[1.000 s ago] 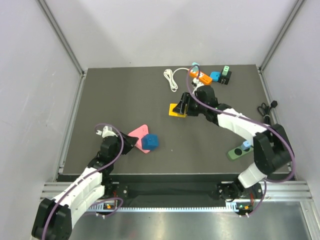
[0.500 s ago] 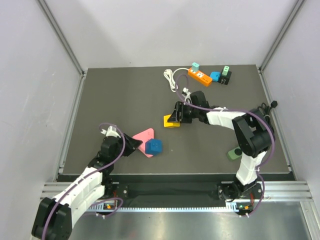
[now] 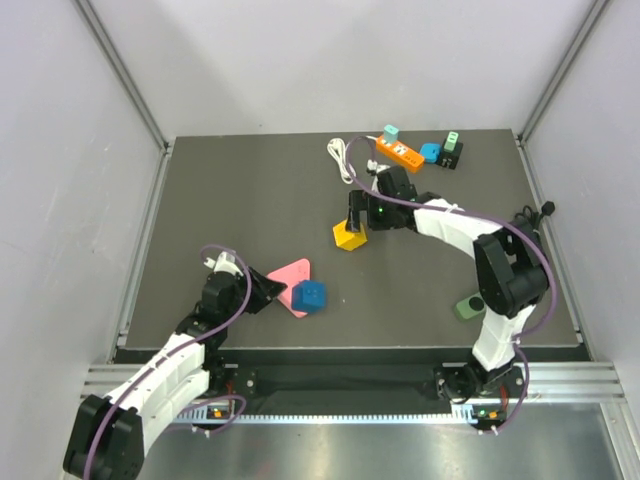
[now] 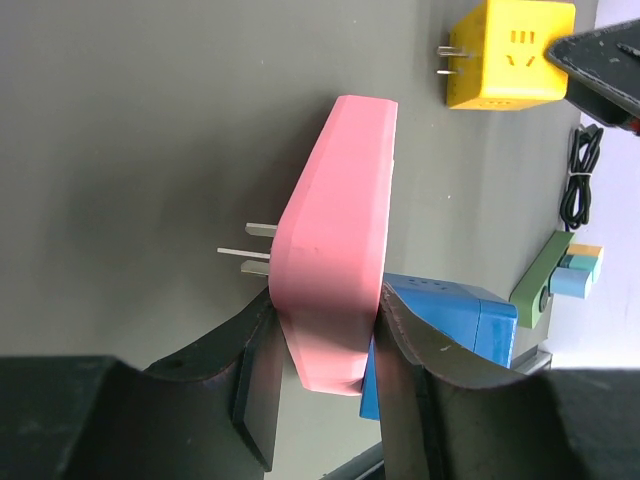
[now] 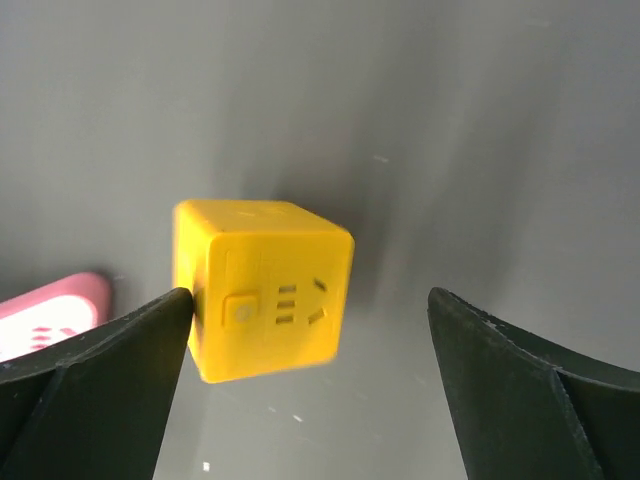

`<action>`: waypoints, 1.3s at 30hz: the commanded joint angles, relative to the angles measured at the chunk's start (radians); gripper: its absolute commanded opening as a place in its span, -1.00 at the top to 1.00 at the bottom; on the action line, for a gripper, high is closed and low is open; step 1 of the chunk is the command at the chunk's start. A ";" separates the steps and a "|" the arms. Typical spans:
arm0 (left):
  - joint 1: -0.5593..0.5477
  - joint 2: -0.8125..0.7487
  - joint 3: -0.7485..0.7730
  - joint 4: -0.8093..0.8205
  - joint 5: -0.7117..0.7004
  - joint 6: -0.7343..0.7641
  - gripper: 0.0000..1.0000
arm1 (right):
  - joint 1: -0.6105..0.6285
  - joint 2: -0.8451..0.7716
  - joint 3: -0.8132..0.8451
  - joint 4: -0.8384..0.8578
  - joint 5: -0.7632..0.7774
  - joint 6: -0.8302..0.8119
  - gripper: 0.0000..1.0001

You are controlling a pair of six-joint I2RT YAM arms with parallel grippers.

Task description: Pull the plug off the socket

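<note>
My left gripper [image 4: 325,312] is shut on the narrow end of a flat pink adapter [image 4: 335,235], whose metal prongs point away to one side. A blue cube socket [image 4: 450,322] sits against the adapter's other face. In the top view the pink adapter [image 3: 290,272] and blue cube [image 3: 310,294] lie just ahead of the left gripper [image 3: 263,290]. A yellow cube plug [image 5: 262,290] is loose in the air above the mat between the fingers of my open right gripper [image 5: 308,305], touching neither clearly. From above, the yellow cube [image 3: 348,236] is just in front of the right gripper [image 3: 357,216].
At the back stand an orange power strip [image 3: 400,152] with a teal plug [image 3: 390,132], a small blue cube [image 3: 430,152], a black adapter [image 3: 452,152] and a coiled white cable [image 3: 342,158]. A green piece [image 3: 468,306] and a black cable [image 3: 530,216] lie at the right.
The right gripper has opened and let go of the yellow cube, which is still above the mat. The left gripper, still on the pink adapter, has hardly moved.
</note>
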 commanded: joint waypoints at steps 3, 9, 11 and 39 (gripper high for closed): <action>-0.001 0.021 -0.005 -0.106 -0.001 0.049 1.00 | 0.059 -0.199 -0.042 -0.119 0.321 0.007 -0.99; -0.001 0.018 -0.001 -0.112 0.001 0.049 1.00 | 0.089 -0.408 -0.256 -0.027 0.089 0.083 -0.99; -0.001 0.021 0.001 -0.109 0.001 0.049 1.00 | 0.120 -0.483 -0.348 0.049 0.044 0.105 -1.00; -0.002 0.027 -0.011 -0.109 -0.001 0.043 1.00 | 0.626 -0.236 -0.182 0.062 0.352 0.491 -0.99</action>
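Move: The blue plug, still in the pink socket that my left hand grips, lies about 20 cm back and 13 cm left of my right hand, at roughly its height. The pink socket is some 19 cm back and 17 cm left. The yellow plug I have just opened on is only about 3 cm back, 1 cm left and 2 cm below. From my left hand the blue plug is some 7 cm right and 2 cm back, the socket's middle 2 cm right. I lift my wide-open right hand about 5 cm clear of the yellow plug, edging briefly right, then sweep it some 20 cm back and, from the middle of the way on, well over to the left. Sinking about 4 cm near the end, I bring the open fingers either side of the blue plug, without closing them; my left hand stays put and keeps its grip on the pink socket. ##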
